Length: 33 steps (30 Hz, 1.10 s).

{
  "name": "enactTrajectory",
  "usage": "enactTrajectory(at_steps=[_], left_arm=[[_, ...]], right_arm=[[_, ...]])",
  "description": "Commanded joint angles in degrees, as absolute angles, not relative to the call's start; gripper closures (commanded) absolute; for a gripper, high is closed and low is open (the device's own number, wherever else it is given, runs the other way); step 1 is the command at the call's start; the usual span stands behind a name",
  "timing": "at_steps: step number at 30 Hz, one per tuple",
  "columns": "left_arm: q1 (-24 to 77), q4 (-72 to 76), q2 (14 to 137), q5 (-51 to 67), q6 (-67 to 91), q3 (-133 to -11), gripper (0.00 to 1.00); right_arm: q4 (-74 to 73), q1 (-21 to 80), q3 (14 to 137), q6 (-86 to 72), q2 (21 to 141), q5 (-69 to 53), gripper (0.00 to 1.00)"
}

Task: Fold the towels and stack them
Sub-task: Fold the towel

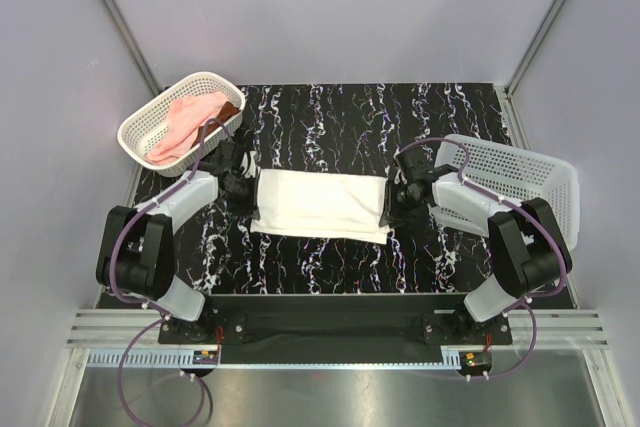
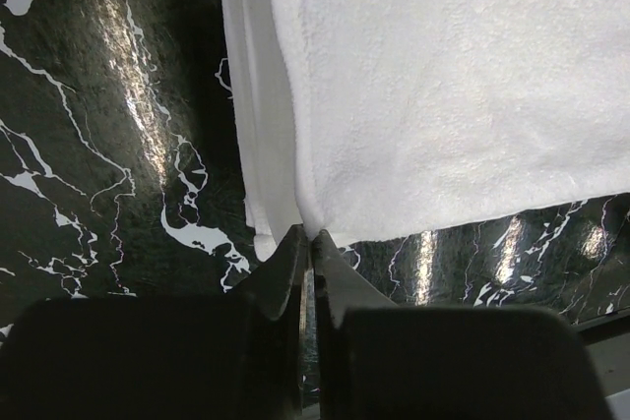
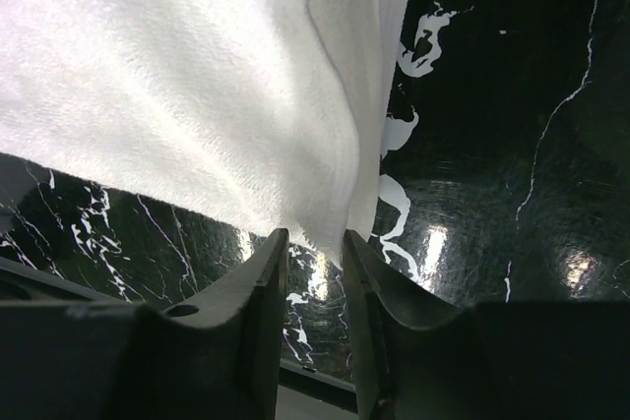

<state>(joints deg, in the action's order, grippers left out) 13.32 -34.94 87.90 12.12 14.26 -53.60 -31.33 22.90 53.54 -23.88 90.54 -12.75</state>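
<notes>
A cream-white towel (image 1: 320,205) lies folded into a wide strip on the black marble table (image 1: 330,122). My left gripper (image 1: 250,190) is at its left end. In the left wrist view the left gripper (image 2: 311,235) has its jaws pressed together on the near corner of the white towel (image 2: 443,95). My right gripper (image 1: 392,203) is at the strip's right end. In the right wrist view the right gripper (image 3: 312,235) is open, and the corner of the towel (image 3: 177,76) hangs just at the gap between its fingertips. A pale pink towel (image 1: 185,122) and a bit of rust-brown towel (image 1: 229,109) lie in a basket.
The white lattice basket (image 1: 140,135) holding the two other towels stands at the back left. A second white lattice basket (image 1: 510,185) stands upright at the right, close behind the right arm. Grey walls enclose the table.
</notes>
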Motion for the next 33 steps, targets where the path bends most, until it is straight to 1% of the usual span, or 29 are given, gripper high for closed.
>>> enactTrajectory(at_steps=[1,2,8,11,12,14,15,16,19,21,24,29,32,33], left_arm=[[13.5,-35.1,88.2,11.4,14.4,-55.8,0.98],[13.5,-35.1,88.3,11.3,14.3,-55.8,1.0],[13.6,-35.4,89.2,11.4,14.3,-56.7,1.0],[13.5,-35.9,89.5,11.3,14.6,-57.3,1.0],[13.5,-36.1,89.4,11.3,14.7,-57.6,1.0],[13.5,-37.4,89.5,10.9,14.9,-58.6,1.0],[13.5,-38.1,89.5,10.6,14.9,-59.5,1.0],[13.5,-39.4,89.4,10.3,14.7,-60.4,1.0],[13.5,-44.3,88.2,7.1,13.9,-64.9,1.0],[13.4,-45.7,86.8,5.6,14.0,-65.7,1.0],[13.4,-46.0,86.7,4.2,14.4,-64.1,1.0],[12.8,-42.9,88.7,4.1,14.4,-59.4,1.0],[12.8,-41.9,90.9,4.5,14.0,-57.9,1.0],[12.7,-41.7,91.2,4.1,14.0,-57.6,1.0]], right_arm=[[-29.2,23.5,53.2,-24.3,90.1,-14.9,0.64],[-29.1,23.6,53.0,-24.4,90.1,-14.9,0.63],[-29.3,23.5,52.8,-24.1,90.4,-14.2,0.62],[-29.0,23.5,52.9,-23.9,91.1,-14.8,0.64],[-28.9,23.5,53.0,-23.7,91.2,-15.1,0.68],[-29.4,23.5,53.9,-23.1,91.3,-15.1,0.89],[-30.1,23.5,54.6,-22.3,91.3,-14.5,0.95],[-32.1,23.5,55.4,-21.8,91.0,-14.1,1.0],[-35.5,23.5,59.1,-20.6,88.9,-14.8,1.0],[-35.5,23.5,58.4,-22.0,87.1,-16.0,1.0],[-32.7,23.5,53.6,-24.3,84.7,-18.2,1.0],[-26.0,23.5,45.5,-26.7,84.6,-19.9,1.0],[-24.0,23.5,43.4,-27.1,85.3,-20.1,1.0],[-23.7,23.4,43.2,-27.1,85.3,-20.1,0.96]])
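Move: The right hand's open fingers straddle the folded white towel's near right corner, which lies practically at the fingertips, about 1 cm lower. The folded towel's middle is some 11 cm to that hand's left and 5 cm ahead, and the empty basket about 21 cm to its right and 7 cm ahead. The left hand is already nearly shut on the near left corner, at its fingertips; the basket with the pink towel is roughly 14 cm left and 22 cm ahead. The left hand keeps its pinch on the near left corner while the right hand hovers almost still, then shuts its fingers on the near right corner, and both lift together, the left about 4 cm and the right some 2 to 3 cm. Both then sink again as they tug the near edge, the right hand drawing its corner about 4 cm back towards its base and ending slightly lower than it began, the left ending about 2 cm farther left and hardly nearer, each hand tilting only a few degrees and keeping its fingers shut. ##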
